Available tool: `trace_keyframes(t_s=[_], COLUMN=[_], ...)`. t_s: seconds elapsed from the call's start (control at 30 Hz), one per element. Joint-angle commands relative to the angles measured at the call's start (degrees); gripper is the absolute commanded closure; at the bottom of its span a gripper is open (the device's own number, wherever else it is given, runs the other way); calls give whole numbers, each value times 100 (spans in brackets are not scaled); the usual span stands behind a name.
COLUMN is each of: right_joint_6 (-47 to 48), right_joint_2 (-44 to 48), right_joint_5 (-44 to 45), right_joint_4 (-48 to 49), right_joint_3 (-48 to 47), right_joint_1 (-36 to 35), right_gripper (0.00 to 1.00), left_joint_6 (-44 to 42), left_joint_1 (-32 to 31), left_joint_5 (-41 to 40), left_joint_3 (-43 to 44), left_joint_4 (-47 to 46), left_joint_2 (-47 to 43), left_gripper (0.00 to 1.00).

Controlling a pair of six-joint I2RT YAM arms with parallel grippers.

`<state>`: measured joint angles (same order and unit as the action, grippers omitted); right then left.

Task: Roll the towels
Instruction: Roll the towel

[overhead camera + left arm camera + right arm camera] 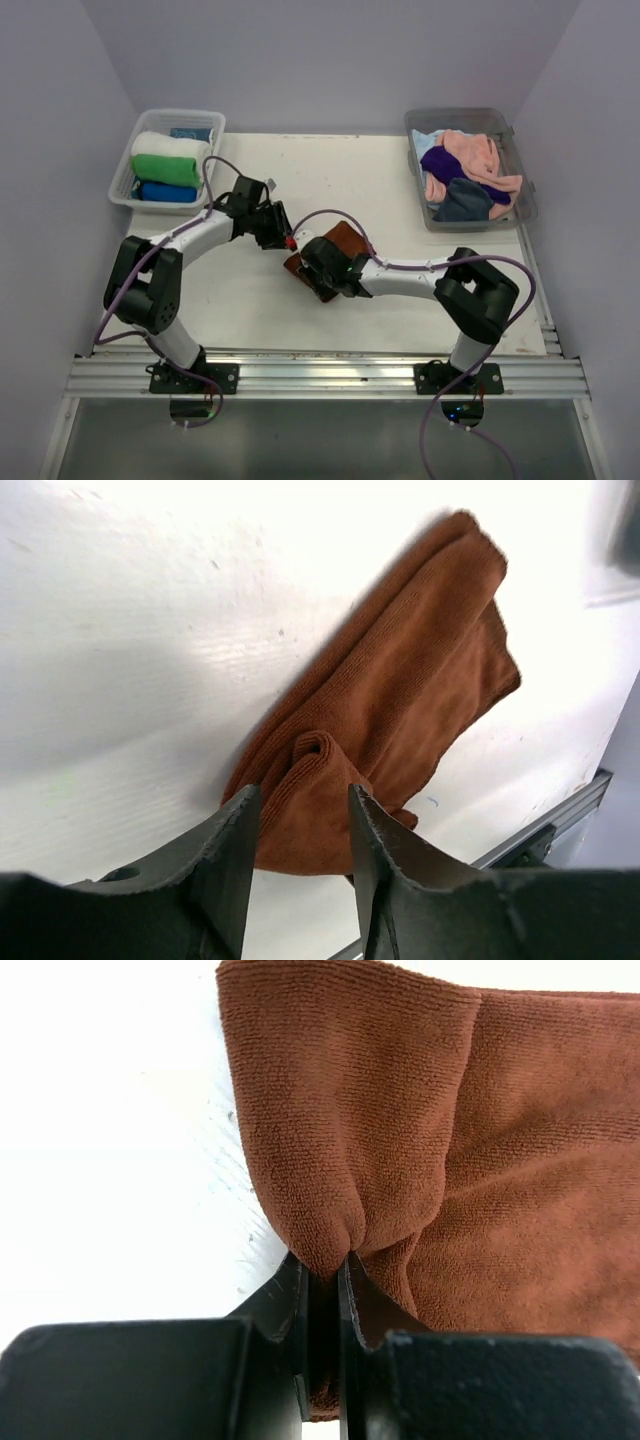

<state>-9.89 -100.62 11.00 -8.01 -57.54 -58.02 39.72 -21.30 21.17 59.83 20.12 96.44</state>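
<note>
A rust-brown towel (345,240) lies crumpled in the middle of the table, partly under my right arm. My right gripper (322,1260) is shut on a pinched fold of this towel (450,1110) at its near edge. My left gripper (303,792) stands open just left of it, and the towel's curled corner (320,760) sits in front of the gap between its fingers without being squeezed. From above, the left gripper (283,238) and the right gripper (315,265) almost meet at the cloth's left end.
A clear bin (122,180) at the back left holds rolled white (170,147), green (165,168) and blue (165,191) towels. A second clear bin (527,195) at the back right holds loose pink (470,150), purple (440,160) and dark grey-blue (462,203) towels. A metal rail (330,375) runs along the near edge.
</note>
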Motion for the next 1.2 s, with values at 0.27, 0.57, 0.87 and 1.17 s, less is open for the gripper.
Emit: trace_keyframes(t_s=[0.27, 0.57, 0.87, 1.17], right_joint_6=[-1364, -2473, -3142, -2702], right_joint_2=[174, -300, -661, -529], right_joint_5=[-2883, -4826, -5636, -5363], right_joint_4=[598, 1679, 2603, 1979], right_joint_3=[375, 744, 973, 867], right_joint_1=[1036, 1951, 2330, 2321], right_gripper=[100, 100, 100, 100], left_joint_6=[-229, 343, 589, 668], left_joint_1=[750, 531, 21, -190], left_joint_5=[36, 581, 766, 397], left_joint_3=[-50, -929, -1246, -1141], left_joint_4=[326, -386, -966, -1071], left_joint_2=[-1004, -1295, -1093, -751], left_gripper=[54, 53, 53, 7])
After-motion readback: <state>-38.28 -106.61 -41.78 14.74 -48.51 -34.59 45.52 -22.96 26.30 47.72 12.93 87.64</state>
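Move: The left gripper, part open, hangs over the table; the loose left end of the brown towel's roll lies about 5 cm back, 3 cm to its right and 4 cm below. The right gripper stands about 9 cm back and 10 cm to the left gripper's right. From the right gripper, which is shut on the roll's edge, the towel's flat part is centred some 8 cm ahead and 6 cm to the right, slightly lower. Keep the right fingers pinched on the roll and, almost without shifting them, tip the right gripper over forward and to the right, well over 50 degrees, to roll the edge onto the flat part. Meanwhile lift the left gripper up and left about 4 cm, then bring it back some 6 cm, down and right again towards the roll's free end, opening its fingers wide. ##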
